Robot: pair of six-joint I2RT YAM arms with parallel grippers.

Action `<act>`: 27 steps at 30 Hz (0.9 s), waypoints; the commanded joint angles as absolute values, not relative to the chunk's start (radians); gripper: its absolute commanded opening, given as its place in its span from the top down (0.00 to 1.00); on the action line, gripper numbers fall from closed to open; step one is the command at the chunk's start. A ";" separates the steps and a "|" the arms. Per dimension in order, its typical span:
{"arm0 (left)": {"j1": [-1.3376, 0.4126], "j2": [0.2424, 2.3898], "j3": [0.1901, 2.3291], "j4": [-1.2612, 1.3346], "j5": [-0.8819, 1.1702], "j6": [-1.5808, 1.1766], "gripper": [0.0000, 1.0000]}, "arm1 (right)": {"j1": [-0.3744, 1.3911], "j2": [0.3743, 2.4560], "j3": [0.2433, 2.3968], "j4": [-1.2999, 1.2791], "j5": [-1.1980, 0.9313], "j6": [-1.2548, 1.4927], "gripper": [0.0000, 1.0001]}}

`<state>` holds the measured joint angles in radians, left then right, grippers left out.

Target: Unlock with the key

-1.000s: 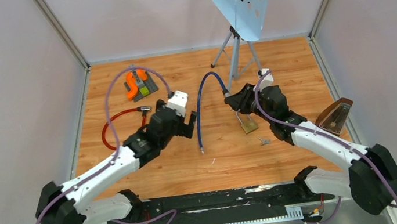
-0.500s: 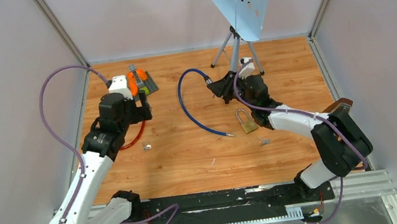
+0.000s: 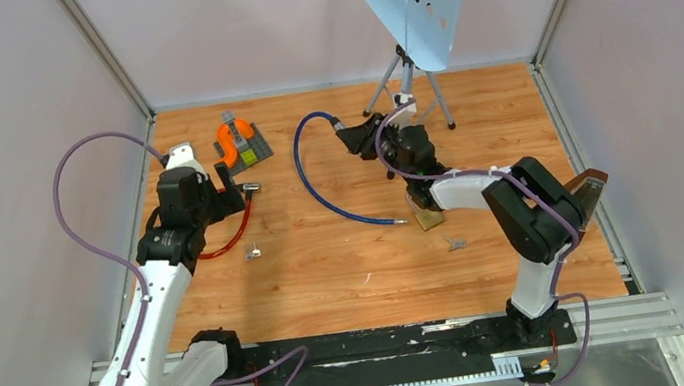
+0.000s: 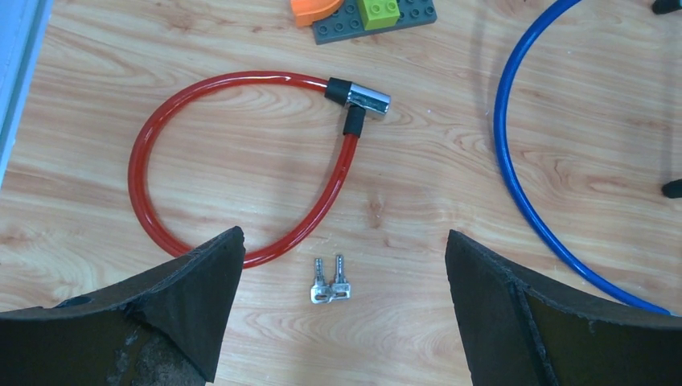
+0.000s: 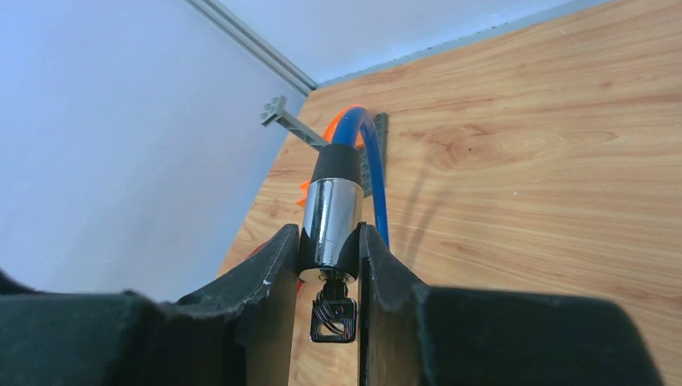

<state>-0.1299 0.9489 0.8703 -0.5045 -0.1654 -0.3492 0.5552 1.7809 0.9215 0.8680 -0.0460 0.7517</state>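
My right gripper (image 5: 328, 241) is shut on the chrome head (image 5: 331, 211) of a blue cable lock (image 3: 316, 181). A black key (image 5: 334, 315) sticks out of the head's end, between the fingers. In the top view my right gripper (image 3: 352, 137) holds this head above the back middle of the table, and the cable trails forward to its free end (image 3: 400, 218). My left gripper (image 4: 344, 249) hangs open above a pair of small silver keys (image 4: 330, 286) on the wood. Beside them lies a red cable lock (image 4: 211, 88), closed into a loop, with a chrome head (image 4: 367, 98).
A brass padlock (image 3: 428, 215) and a small bunch of keys (image 3: 456, 243) lie right of centre. An orange and grey toy-brick piece (image 3: 240, 143) sits at the back left. A music stand (image 3: 407, 73) stands at the back and a metronome (image 3: 579, 200) at the right edge.
My left arm has swung from the middle to the left, over the red lock and silver keys. My right gripper carried the blue lock's head back and left, dragging the cable.
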 commanded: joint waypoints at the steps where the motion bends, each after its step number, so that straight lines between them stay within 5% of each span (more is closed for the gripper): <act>1: -0.113 0.935 0.866 -0.472 -0.122 -0.379 0.00 | 0.558 1.848 1.001 0.891 -0.004 0.745 0.94; 14: -0.109 0.916 0.863 -0.487 -0.153 -0.353 0.00 | 0.558 1.999 1.234 0.548 -0.004 0.443 0.34; 27: -0.109 0.897 0.878 -0.490 -0.193 -0.366 0.00 | 0.577 1.675 1.140 0.233 -0.148 0.229 0.22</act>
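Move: My right hand still pinches the metal head of the blue cable lock. The bare table where I'll let it go lies about 5 cm ahead, 1 cm to the left and 13 cm below. The tripod's rear foot stands roughly 13 cm ahead and 6 cm right, its near foot some 4 cm back and 9 cm right, and the padlock about 15 cm back and 15 cm right. From my left hand that spot is about 18 cm ahead and 28 cm right. I lower the blue lock's head with my right hand some 7.5 cm towards the table while reaching about 5 cm forward, opening my fingers on the way down to let go of it. My hand rolls steadily, left side dipping some 30 degrees, then, fingers wide, draws back about 3 cm and rises a little. ##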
